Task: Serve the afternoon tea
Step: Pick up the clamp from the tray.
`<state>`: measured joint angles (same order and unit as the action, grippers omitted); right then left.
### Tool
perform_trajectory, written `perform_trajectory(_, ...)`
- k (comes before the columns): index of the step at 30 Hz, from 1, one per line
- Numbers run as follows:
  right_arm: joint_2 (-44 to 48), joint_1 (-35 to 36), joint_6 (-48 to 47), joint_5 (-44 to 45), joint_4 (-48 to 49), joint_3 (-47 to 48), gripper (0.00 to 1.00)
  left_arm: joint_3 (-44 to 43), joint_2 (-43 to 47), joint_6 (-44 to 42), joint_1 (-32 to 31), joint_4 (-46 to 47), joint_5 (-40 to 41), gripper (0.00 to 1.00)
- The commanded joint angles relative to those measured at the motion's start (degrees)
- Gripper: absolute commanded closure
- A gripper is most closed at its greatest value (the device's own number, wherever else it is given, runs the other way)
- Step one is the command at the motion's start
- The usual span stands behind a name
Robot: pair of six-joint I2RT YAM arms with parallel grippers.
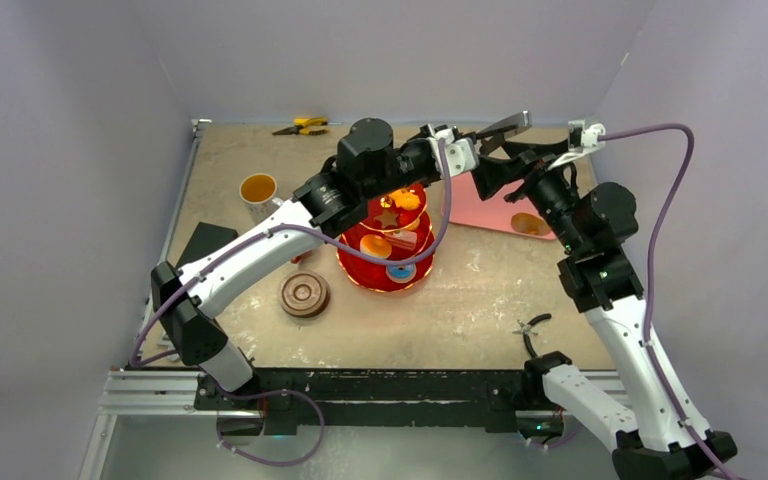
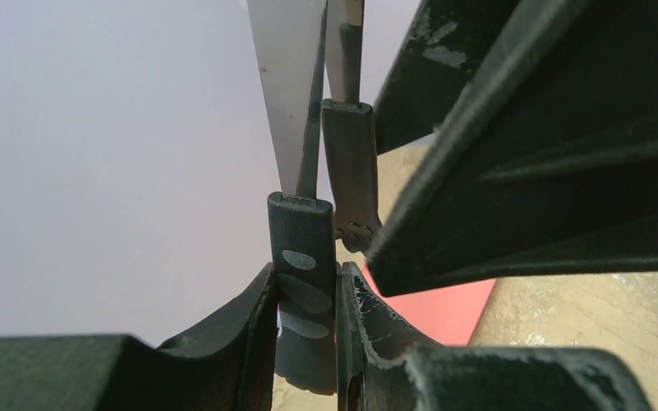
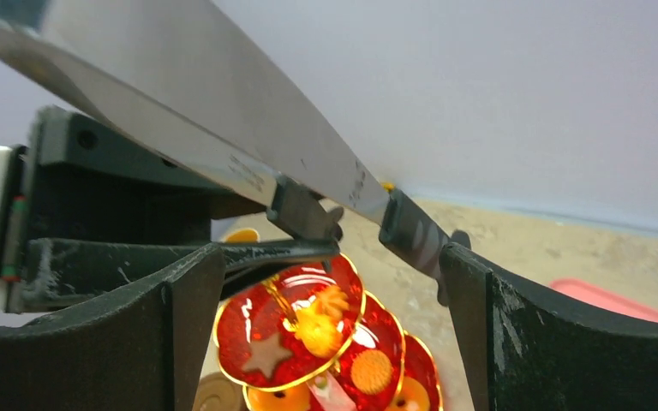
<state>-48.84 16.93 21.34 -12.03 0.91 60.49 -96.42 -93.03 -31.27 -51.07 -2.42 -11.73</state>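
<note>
The red three-tier stand (image 1: 392,268) with a gold rim stands mid-table, and small pastries (image 3: 375,370) lie on its tiers. The left arm reaches over it to the back right. There my left gripper (image 2: 307,282) is shut on one black tip of the metal tongs (image 2: 302,235), whose blades (image 1: 505,125) point up. My right gripper (image 3: 330,257) is open around the tongs (image 3: 411,231), its fingers (image 3: 180,325) apart on either side and not pressing them. A white mug of amber tea (image 1: 257,190) and a round brown wooden piece with rings (image 1: 304,294) stand left of the stand.
A pink tray (image 1: 490,205) lies at the back right with an orange pastry (image 1: 530,223) on it. Yellow-handled pliers (image 1: 305,125) lie at the back edge. A black block (image 1: 205,240) sits at the left, and a small black tool (image 1: 532,325) lies near the right arm's base.
</note>
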Motion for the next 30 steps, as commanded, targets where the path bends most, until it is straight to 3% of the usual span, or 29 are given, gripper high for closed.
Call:
perform_trajectory(1,-0.97,0.17,4.14,-1.91,11.95,0.37,0.01,0.52,2.85,-1.77,-0.08,3.94,-0.85,1.00)
perform_trajectory(12,-6.31,0.25,4.91,4.11,9.24,3.03,0.03,0.10,2.29,-2.21,-1.05,4.09,0.07,1.00)
perform_trajectory(23,-10.85,0.39,6.28,7.67,4.12,7.82,0.35,-0.95,0.69,-4.19,-2.86,4.01,2.30,1.00)
perform_trajectory(24,-11.06,0.33,6.11,8.21,3.65,8.02,0.37,-0.97,0.62,-4.37,-2.96,3.88,2.34,0.96)
perform_trajectory(25,-11.28,0.36,6.01,8.92,3.05,8.14,0.38,-1.03,0.58,-4.53,-3.02,3.64,2.40,0.86)
perform_trajectory(28,-10.98,0.31,5.76,9.44,1.36,7.10,0.42,-1.13,0.62,-4.67,-3.25,2.70,2.86,0.42)
perform_trajectory(30,-9.93,0.30,3.96,11.33,2.50,5.18,0.41,-1.07,0.86,-4.34,-3.30,2.51,3.54,0.23)
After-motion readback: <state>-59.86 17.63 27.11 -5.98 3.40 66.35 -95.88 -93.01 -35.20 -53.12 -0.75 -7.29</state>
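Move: The clamp stands steeply up from the left fingers, which already grip one black arm near its foot-shaped end; its middle is about 5 cm above the left hand and 4 cm to its right. From the open right hand the same middle lies some 4 cm ahead and 4 cm up, with no sideways offset. Counted from the right hand, the pink tray is about 17 cm ahead, 12 cm right and far below; the tiered stand is level fore and aft, 14 cm left and lower. The right hand lifts a couple of centimetres, then pushes forward and sinks back to its starting height, about 5 cm forward in all, bringing its wide-open fingers around the clamp's arms above the left grip and closing by some two fifths of their range until they hold it. The left hand stays put within a centimetre, keeping its pinch on the black end while the right closes, and only at the very end spreads its fingers and lets go of the clamp. ##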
